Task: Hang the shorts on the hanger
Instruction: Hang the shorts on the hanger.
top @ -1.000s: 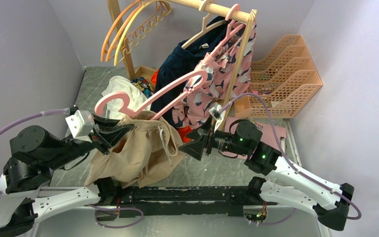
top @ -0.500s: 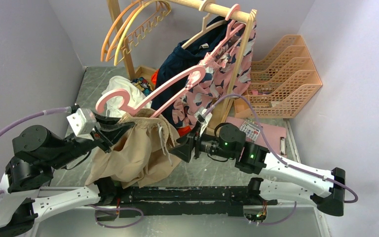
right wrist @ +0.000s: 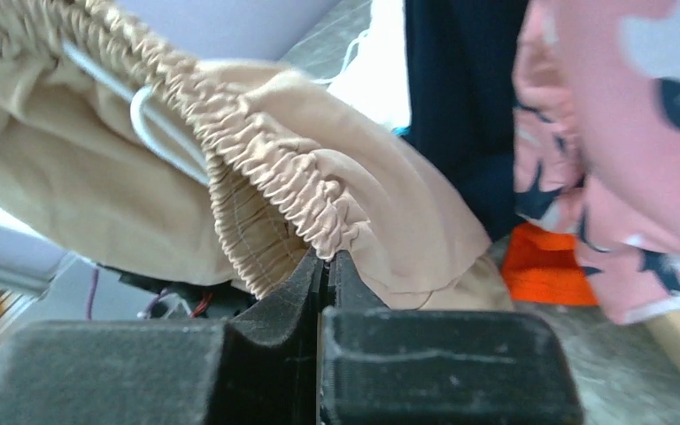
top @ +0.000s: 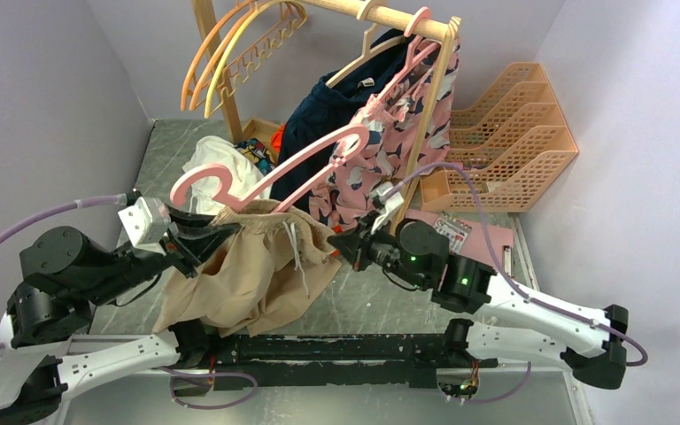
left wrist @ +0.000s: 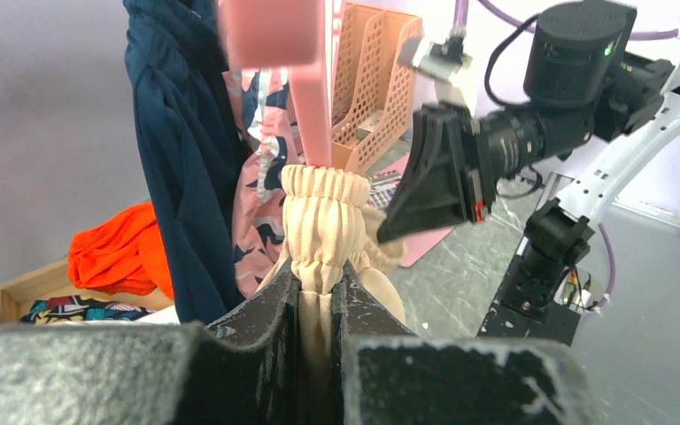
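Note:
The tan shorts (top: 248, 274) hang bunched in front of the left arm, white drawstring dangling. My left gripper (top: 221, 232) is shut on the gathered waistband (left wrist: 323, 221), which rises between its fingers (left wrist: 317, 283). The pink hanger (top: 292, 164) slants up to the right from the waistband, hook to the left; in the left wrist view its bar (left wrist: 310, 106) runs down into the waistband. My right gripper (top: 336, 239) has its jaws shut, pinching the waistband's right edge at the fingertips (right wrist: 328, 258). The shorts (right wrist: 257, 168) fill the right wrist view's upper left.
A wooden rack (top: 407, 22) at the back carries a navy garment (top: 319, 115), a pink patterned garment (top: 398, 133) and orange and yellow hangers (top: 230, 44). A white cloth (top: 217, 164) lies behind the shorts. A peach file tray (top: 513, 133) and a pink clipboard (top: 460, 232) sit right.
The right arm has moved slightly towards the back and its jaws have gone from open to shut on the waistband edge. The left gripper and the hanger have barely moved.

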Controlling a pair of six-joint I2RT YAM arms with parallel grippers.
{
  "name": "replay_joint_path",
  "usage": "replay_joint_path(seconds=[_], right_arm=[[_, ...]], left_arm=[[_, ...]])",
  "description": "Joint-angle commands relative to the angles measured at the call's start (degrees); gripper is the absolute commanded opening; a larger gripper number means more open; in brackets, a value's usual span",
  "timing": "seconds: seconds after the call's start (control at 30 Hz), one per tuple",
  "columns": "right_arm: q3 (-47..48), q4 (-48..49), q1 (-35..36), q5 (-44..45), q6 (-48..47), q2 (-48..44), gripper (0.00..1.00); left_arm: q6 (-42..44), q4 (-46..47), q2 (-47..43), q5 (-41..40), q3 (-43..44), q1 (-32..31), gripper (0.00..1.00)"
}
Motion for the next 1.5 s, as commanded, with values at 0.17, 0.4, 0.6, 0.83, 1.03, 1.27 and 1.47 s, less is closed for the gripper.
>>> replay_joint_path(seconds=[0.17, 0.4, 0.6, 0.83, 1.03, 1.27, 1.47], right_arm=[[8.76, -18.58, 0.12, 18.89, -5.60, -7.10, 0.00], [16.36, -28.66, 0.21, 25.12, -5.33, -4.99, 0.00], [19.43, -33.30, 0.20, 26.42, -4.57, -4.20, 0.00], [22.06, -37.81, 0.17, 27.33, -4.49, -4.73, 0.00], [24.88, -40.19, 0.17, 27.33, -5.33, -4.20, 0.00], [29.49, -43.35, 0.20, 25.84, -6.24, -2.35, 0.00], [36.20, -47.60, 0.21, 23.20, -7.92, 0.07, 0.00]], left_arm=[[-3.96, -6.30, -2.96, 12.63, 0.50, 0.02, 0.07], [-3.61, -11.54, 0.49, 17.38, -0.44, 0.08, 0.07], [-2.59, -15.50, 1.73, 15.89, 0.77, 0.07, 0.07], [-3.13, -18.12, 0.88, 12.78, 1.13, 0.06, 0.07], [-3.65, -19.58, 1.54, 10.11, 0.41, 0.04, 0.07], [-4.74, -21.85, 4.14, 5.18, 0.23, 0.08, 0.07], [-4.93, -22.80, 8.08, 4.93, -1.74, 0.08, 0.07]])
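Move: The left gripper holds the khaki shorts' waistband with the hanger tucked in there. From it, the waistband's right edge lies about 5 cm ahead, 16 right and 15 lower, already pinched by the right gripper; the hanger's free end sticks out roughly 12 cm ahead, 20 right and 10 up. That free end is some 7 cm ahead, 4 right and 25 above the right gripper, whose patterned shorts neighbour hangs about 17 ahead, 8 right, near level. Keep both grippers shut on the waistband and open it out under the hanger's free end: draw the right gripper about 12 cm to the right and rising, turning it some 20 degrees clockwise. Meanwhile ease the left gripper slightly back, then lower it about 10 cm, tipping its fingers and right side down so the free end swings down into the opening. ##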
